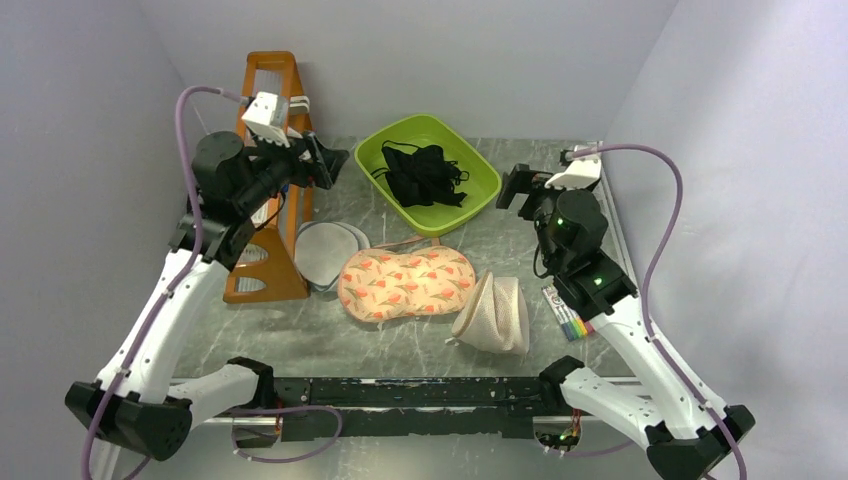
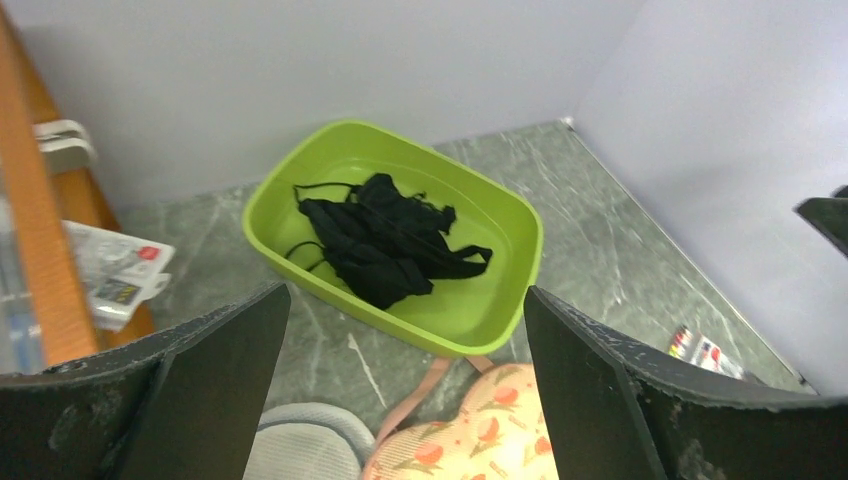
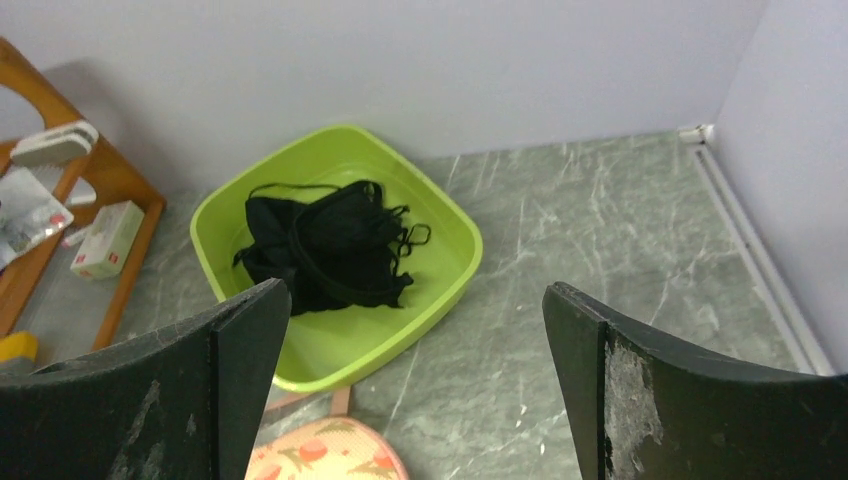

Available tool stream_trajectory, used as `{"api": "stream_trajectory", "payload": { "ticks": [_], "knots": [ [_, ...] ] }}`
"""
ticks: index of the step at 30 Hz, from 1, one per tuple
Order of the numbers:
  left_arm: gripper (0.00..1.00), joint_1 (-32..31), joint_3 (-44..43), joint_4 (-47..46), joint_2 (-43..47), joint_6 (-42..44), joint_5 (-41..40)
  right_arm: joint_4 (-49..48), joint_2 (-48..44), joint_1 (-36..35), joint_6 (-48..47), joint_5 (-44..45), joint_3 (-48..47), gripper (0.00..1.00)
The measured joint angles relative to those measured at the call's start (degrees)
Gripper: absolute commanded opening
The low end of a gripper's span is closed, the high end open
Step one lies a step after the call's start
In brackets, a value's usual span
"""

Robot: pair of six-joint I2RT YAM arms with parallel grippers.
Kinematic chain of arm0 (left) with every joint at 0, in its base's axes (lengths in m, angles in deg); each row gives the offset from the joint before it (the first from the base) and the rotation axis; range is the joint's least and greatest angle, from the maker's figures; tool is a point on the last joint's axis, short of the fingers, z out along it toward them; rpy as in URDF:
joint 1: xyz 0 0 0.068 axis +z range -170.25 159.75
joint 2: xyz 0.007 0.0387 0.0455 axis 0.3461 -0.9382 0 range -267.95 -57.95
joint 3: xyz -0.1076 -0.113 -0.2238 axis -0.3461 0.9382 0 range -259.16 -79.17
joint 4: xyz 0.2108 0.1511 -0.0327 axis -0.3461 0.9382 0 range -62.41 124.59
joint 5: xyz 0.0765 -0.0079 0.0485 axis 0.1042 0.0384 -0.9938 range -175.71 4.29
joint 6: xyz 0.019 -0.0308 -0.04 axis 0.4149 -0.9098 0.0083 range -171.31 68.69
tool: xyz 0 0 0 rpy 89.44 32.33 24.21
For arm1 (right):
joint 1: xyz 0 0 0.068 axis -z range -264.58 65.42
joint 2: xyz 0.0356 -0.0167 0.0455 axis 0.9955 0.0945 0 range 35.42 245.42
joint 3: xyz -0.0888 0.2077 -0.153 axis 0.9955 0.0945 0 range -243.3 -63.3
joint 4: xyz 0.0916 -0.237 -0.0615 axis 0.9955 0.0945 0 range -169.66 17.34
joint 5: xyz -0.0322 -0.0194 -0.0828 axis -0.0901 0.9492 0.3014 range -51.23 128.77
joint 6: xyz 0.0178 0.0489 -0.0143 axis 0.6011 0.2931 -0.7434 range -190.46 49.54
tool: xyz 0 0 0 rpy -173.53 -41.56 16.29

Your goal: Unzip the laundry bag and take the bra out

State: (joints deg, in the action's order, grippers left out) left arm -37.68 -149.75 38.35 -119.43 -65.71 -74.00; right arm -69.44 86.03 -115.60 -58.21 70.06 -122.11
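The laundry bag (image 1: pixel 405 283) lies flat mid-table, a two-lobed cream pouch with orange leaf print and pink edging. Its top lobe shows at the bottom of the left wrist view (image 2: pixel 480 440) and of the right wrist view (image 3: pixel 325 455). A pink loop (image 2: pixel 440 385) runs from it toward the basin. The bra is hidden; no white garment shows. My left gripper (image 1: pixel 328 163) hangs high over the table's left rear, open and empty (image 2: pixel 407 298). My right gripper (image 1: pixel 514 188) is raised at the right, also open and empty (image 3: pixel 416 290). Both are well above the bag.
A lime-green basin (image 1: pixel 470 200) at the back holds black strappy garments (image 1: pixel 430 175). An orange wooden rack (image 1: pixel 268 270) stands at the left. A round grey mesh disc (image 1: pixel 322 252) lies left of the bag, a beige mesh pouch (image 1: pixel 495 312) right of it, then a small colour card (image 1: pixel 568 318).
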Motion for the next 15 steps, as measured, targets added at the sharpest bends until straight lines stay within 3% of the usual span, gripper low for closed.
{"api": "stream_trajectory", "payload": {
  "ticks": [9, 15],
  "knots": [
    [0.98, -9.6, -4.5, 3.7, -9.1, 2.1, 2.4, -3.0, 3.0, -0.4, 3.3, -6.4, 5.2, 1.00],
    [0.93, -17.4, -8.4, 9.9, -15.5, 5.7, -3.3, -5.0, 7.8, -0.6, 5.0, -15.6, 7.0, 1.00]
  ]
}}
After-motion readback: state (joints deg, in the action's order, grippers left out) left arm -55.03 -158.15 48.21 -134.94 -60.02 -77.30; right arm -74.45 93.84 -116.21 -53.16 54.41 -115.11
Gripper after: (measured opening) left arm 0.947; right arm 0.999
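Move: Below the left hand, some 38 cm down, the floral laundry bag lies about 13 cm to its right and 7 cm back; the white round pouches lie 6 cm to its left, level with it. From the right hand the laundry bag is about 20 cm left, 5 cm back and 35 cm down. The cream mesh bag sits straight left-right with the right hand but 13 cm back; the green basin is 21 cm ahead, 14 cm left. Closing in on the laundry bag from both sides, the two hands come down through free air, each by about 8 cm. The left hand swings some 11 cm to the right, turning clockwise, tipping its fingers down and rolling its left side up; the right hand shifts about 7 cm left with a counter-clockwise turn and a slight downward tip. Both grippers stay wide open and touch nothing. ##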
